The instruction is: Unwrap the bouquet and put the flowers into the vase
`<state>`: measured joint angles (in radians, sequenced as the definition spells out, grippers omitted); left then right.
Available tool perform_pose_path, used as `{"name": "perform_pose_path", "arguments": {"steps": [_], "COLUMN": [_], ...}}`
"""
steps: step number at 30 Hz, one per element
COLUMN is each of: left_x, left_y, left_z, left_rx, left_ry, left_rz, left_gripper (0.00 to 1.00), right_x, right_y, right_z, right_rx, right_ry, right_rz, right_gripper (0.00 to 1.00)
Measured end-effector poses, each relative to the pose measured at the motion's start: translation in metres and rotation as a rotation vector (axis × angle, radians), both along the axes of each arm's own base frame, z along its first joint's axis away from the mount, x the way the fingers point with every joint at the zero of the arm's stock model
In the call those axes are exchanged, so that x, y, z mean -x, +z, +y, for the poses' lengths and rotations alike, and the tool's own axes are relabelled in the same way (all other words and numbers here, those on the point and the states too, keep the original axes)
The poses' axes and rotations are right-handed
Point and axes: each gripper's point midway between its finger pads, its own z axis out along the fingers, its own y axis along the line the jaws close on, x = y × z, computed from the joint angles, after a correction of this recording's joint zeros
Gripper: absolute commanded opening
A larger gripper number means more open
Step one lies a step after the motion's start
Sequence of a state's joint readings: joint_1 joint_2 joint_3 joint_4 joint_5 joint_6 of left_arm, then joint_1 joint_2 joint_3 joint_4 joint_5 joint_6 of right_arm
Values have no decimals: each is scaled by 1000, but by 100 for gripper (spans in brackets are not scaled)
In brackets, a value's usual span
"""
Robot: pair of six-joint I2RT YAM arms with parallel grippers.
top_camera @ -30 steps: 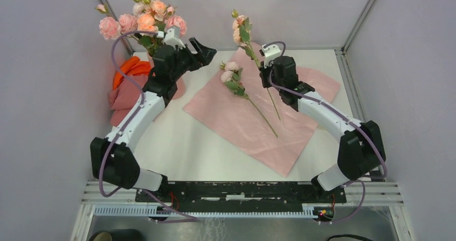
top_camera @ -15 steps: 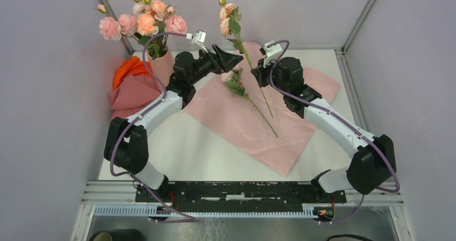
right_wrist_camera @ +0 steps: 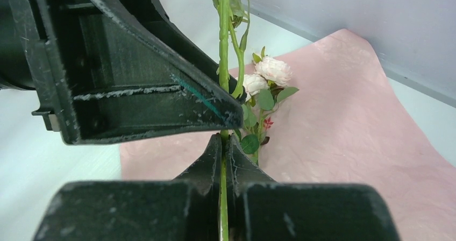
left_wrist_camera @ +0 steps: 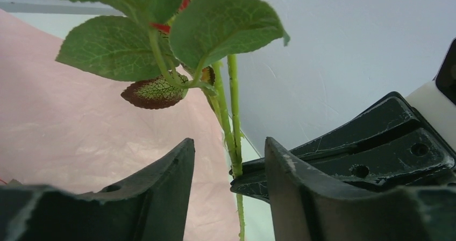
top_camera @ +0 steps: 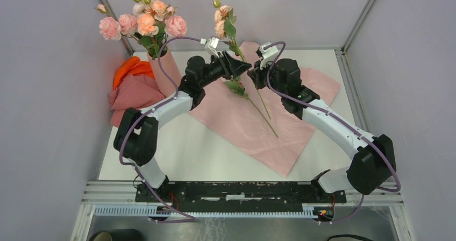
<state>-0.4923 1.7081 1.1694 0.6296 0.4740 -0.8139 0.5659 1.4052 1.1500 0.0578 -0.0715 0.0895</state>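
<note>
The pale-pink vase (top_camera: 164,69) stands at the back left with several pink roses (top_camera: 142,21) in it. Of the bouquet, the pink sheet (top_camera: 269,128) lies spread flat, with one flower (top_camera: 234,85) on it. My right gripper (top_camera: 256,75) (right_wrist_camera: 223,139) is shut on the green stem (right_wrist_camera: 223,63) of another flower (top_camera: 222,16), held upright. My left gripper (top_camera: 244,67) (left_wrist_camera: 228,144) is open around that same stem (left_wrist_camera: 232,112), just above the right fingers. A gap shows on each side of the stem.
An orange cloth (top_camera: 132,68) and a salmon-pink cloth (top_camera: 132,97) lie heaped at the left, beside the vase. Grey walls close the table on three sides. Both arms meet over the back middle of the sheet.
My left arm has swung right from the vase to the held stem, and its jaws have narrowed around it. The right gripper has carried the flower up and to the left.
</note>
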Motion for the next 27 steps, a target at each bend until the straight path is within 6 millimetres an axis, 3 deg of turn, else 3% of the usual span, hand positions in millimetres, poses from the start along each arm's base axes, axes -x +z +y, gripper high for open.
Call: {"name": "perform_pose_path", "arguments": {"steps": [4,7,8,15,18,20,24,27], "left_x": [0,1,1,2,2,0,-13,-21], "left_y": [2,4,5,7,6,5,-2,4], "left_z": [0,-1,-1,-3,-3,-3,2,16], "left_rx": [10,17,21,31,30,17,-87,-183], "left_ry": [0,-3,-5,-14,-14,-5,55,136], "left_rz": [0,0,0,-2,0,9,23,1], "left_gripper": [30,5,3,2,2,2,2,2], "right_x": [1,3,3,3,3,4,9,15], "right_y": [2,3,3,2,1,1,12,23], "right_z": [1,1,1,1,1,1,-1,-6], "right_rx": [-2,-3,-2,1,4,1,-1,-15], "right_ry": [3,6,6,4,2,3,3,-7], "right_rz": [-3,-5,-4,-1,1,1,-33,-64], "right_gripper": [0,0,0,2,37,48,44,43]}}
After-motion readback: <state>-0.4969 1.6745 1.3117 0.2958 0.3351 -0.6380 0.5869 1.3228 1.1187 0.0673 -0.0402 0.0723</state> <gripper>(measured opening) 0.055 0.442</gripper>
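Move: The held flower's stem stands upright, already between the left hand's open fingers (about 0 cm off in every direction) and still pinched at the right hand's fingertips (0 cm), a little lower down. From the left hand, the last flower's head lies on the pink paper roughly 7 cm ahead, 6 cm left and 27 cm below. The vase's middle is around 31 cm left, 4 cm ahead and 14 cm below the left hand. The stem is handed over: the left fingers close on it just above the right hand's grip, the left hand staying almost in place. Only then do the right fingers open to nearly half and let go, that hand easing up and back about 2–3 cm. The left hand keeps its pinch, carries the stem about 2 cm forward and nearly as far left, and begins to roll and turn counter-clockwise, some 10 degrees each. ##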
